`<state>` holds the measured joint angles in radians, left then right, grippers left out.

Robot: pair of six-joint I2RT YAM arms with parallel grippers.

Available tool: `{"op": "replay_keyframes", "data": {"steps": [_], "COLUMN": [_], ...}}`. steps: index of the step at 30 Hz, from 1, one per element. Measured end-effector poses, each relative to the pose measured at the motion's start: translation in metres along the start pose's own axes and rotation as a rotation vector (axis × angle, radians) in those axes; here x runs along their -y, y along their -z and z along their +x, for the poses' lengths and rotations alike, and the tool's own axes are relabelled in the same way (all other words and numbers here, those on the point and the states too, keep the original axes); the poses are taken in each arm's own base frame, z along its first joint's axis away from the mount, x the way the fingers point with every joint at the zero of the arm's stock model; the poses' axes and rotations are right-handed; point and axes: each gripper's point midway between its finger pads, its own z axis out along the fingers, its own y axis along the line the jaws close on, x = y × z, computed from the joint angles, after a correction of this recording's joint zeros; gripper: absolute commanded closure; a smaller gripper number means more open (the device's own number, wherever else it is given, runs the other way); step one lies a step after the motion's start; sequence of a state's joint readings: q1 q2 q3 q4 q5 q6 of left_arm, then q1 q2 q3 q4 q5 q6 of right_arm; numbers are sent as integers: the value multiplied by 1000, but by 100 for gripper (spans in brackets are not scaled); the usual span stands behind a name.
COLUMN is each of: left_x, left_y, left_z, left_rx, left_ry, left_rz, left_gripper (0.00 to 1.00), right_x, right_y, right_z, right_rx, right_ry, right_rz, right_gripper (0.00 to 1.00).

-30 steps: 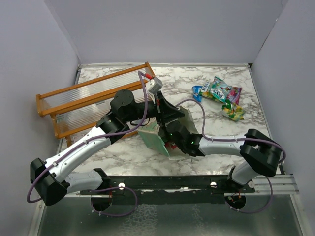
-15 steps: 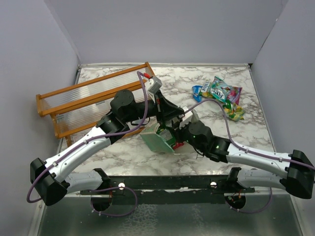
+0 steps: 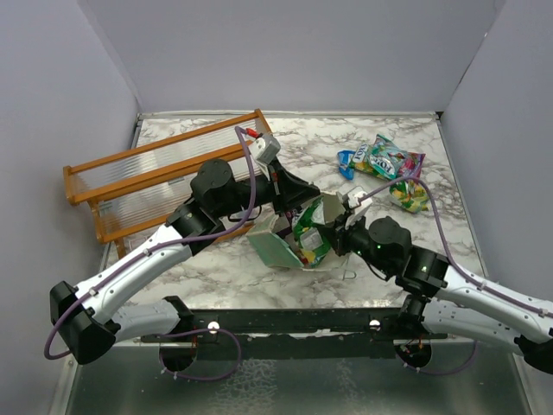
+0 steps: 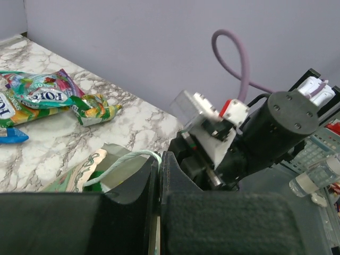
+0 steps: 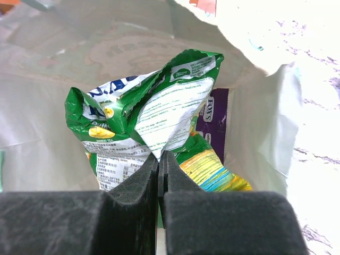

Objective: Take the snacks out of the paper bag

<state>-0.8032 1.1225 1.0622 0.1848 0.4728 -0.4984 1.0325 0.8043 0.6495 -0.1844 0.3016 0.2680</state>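
Note:
The mint-green paper bag (image 3: 278,249) lies tilted at the table's middle, its cream inside (image 5: 48,122) facing my right wrist camera. My left gripper (image 3: 301,197) is shut on the bag's rim and string handle (image 4: 127,157), holding its mouth up. My right gripper (image 5: 160,158) is shut on a crumpled green snack packet (image 5: 159,106), which shows at the bag's mouth (image 3: 308,235). A purple packet (image 5: 215,125) and a green-yellow one (image 5: 212,170) lie deeper inside. Several snacks (image 3: 387,164) lie loose at the back right, and they also appear in the left wrist view (image 4: 45,98).
An orange wooden rack (image 3: 160,186) stands at the back left, close behind my left arm. Grey walls close in the table on three sides. Marble tabletop (image 3: 233,268) shows in front of the bag.
My right gripper closed on the green packet and drew back to the right, pulling it up to the bag's mouth. The right arm rose. The left gripper kept its hold.

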Motion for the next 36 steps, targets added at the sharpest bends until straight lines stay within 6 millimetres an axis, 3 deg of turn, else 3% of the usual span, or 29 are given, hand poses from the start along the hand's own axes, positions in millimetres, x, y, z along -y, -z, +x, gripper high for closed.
{"op": "replay_keyframes", "data": {"steps": [15,23,30,33,36], "left_x": [-16,-25,-30,-30,-30], "left_y": [4,6,8,8,8], "left_z": [5,10,12,12,12], "left_rx": [-1,-16,-23,-23,-22], "left_ry": [0,-6,-9,-8,-6], "left_rz": [-91,-141,-164,-165,-165], "left_gripper": [100,100,100,100,100], "right_x": [-6,1,27,52,83], "right_y": [41,69,116,130,133], "right_z": [-68,-95,-153,-178,-189], "right_rx": [111,177,339,416,456], "right_ry": [-29,53,108,103,106], "right_rz": [-47,-52,49,192,404], "right_gripper": [99,99,99,99,99]}}
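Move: The right hand, in the bag's mouth, already grips the green snack packet. The snack pile it is bound for lies about 30 cm ahead, 21 cm to its right and 19 cm below; the lone green-yellow packet sits about 23 cm ahead and 25 cm right, equally low, and the paper bag's middle about 3 cm ahead, 4 cm left and 9 cm below. From the left hand, the pile is roughly 31 cm ahead, 23 cm right and 37 cm below. Up first, then up and out to the right, the right hand draws the green packet clear of the paper bag, rising some 20 cm and swinging about 13 cm right while its fingers tip upward and the wrist turns clockwise, grip kept shut. The left hand keeps pinching the bag's handle, easing about 3 cm forward, down and slightly left. ##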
